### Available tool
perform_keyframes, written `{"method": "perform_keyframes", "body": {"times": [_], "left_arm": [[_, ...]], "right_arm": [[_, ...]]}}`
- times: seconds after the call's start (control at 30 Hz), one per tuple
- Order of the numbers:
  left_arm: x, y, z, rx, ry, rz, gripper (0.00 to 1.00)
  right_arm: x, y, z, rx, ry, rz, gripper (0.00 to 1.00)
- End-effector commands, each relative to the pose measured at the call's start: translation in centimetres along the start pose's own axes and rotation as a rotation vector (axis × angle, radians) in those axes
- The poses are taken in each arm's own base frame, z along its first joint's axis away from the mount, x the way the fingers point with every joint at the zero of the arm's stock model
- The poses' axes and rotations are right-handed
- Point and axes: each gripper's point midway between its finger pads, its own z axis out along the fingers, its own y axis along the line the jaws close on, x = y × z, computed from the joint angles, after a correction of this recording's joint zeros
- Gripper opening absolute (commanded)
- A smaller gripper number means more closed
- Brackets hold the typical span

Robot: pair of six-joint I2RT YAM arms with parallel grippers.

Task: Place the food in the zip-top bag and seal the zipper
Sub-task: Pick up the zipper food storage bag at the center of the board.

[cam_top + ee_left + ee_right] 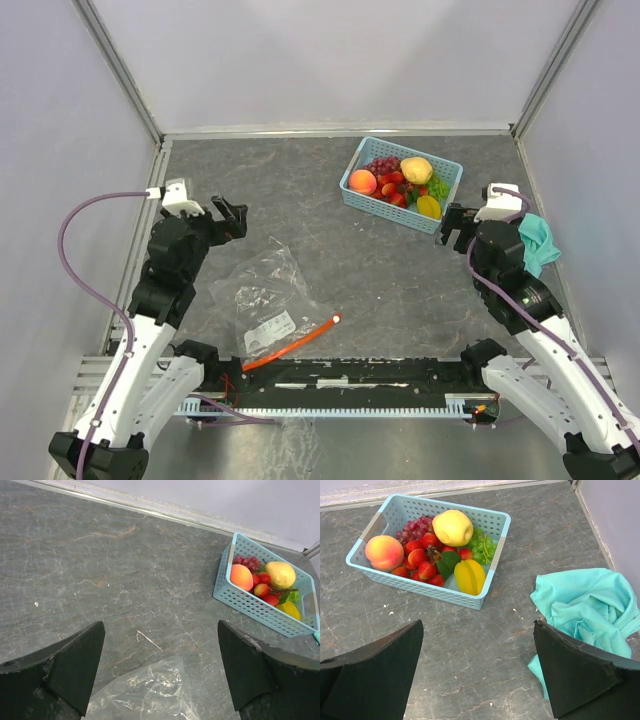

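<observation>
The zip-top bag [265,300] lies flat on the table, left of centre, clear with a white label. Its red-orange zipper [290,345] runs along the near edge, with the white slider [336,319] at its right end. The bag's far corner shows in the left wrist view [150,692]. The food sits in the light-blue basket [352,196]: a lemon [452,527], a peach [384,552], purple grapes [411,528], strawberries, green grapes and a yellow piece. My left gripper [228,218] is open above the bag's far corner. My right gripper [455,228] is open, just near of the basket.
A teal cloth [585,605] lies crumpled right of the right gripper, near the right wall. Grey walls enclose the table on three sides. A metal rail with cables runs along the near edge.
</observation>
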Motion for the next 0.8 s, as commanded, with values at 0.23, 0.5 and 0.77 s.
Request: {"method": "perform_keyframes", "body": {"times": [0.23, 0.5, 0.77], "left_arm": [[1.2, -0.9, 1.2, 0.017, 0.092, -0.064, 1.00], [4.6, -1.0, 1.6, -0.036, 0.229, -0.124, 0.97], [11.2, -0.5, 1.3, -0.299, 0.446, -0.030, 0.97]], "right_arm": [[-1.0, 0.2, -0.3, -0.012, -0.033, 0.036, 0.99], [-0.3, 0.5, -0.1, -0.024, -0.024, 0.053, 0.99], [0.7, 0.8, 0.3, -0.030, 0.001, 0.067, 0.99]]}}
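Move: The zip-top bag lies flat, low beneath the left gripper: its middle is about 10 cm back, 4 cm to the right and some 26 cm below. Its orange zipper strip runs along the near edge, roughly 18 cm back and 8 cm right of that gripper. The fruit basket stands about 16 cm ahead and 34 cm to its right. From the right gripper, the bag's middle is some 36 cm to the left and 10 cm back, on the board. Lower the left gripper about 10 cm towards the bag, slowly at first and then faster, and swing it some 4 cm to the right in the later part so it comes in over the sheet. Tip the fingers roughly 25 degrees further downward on the way, keeping them wide open and still clear of the plastic. ##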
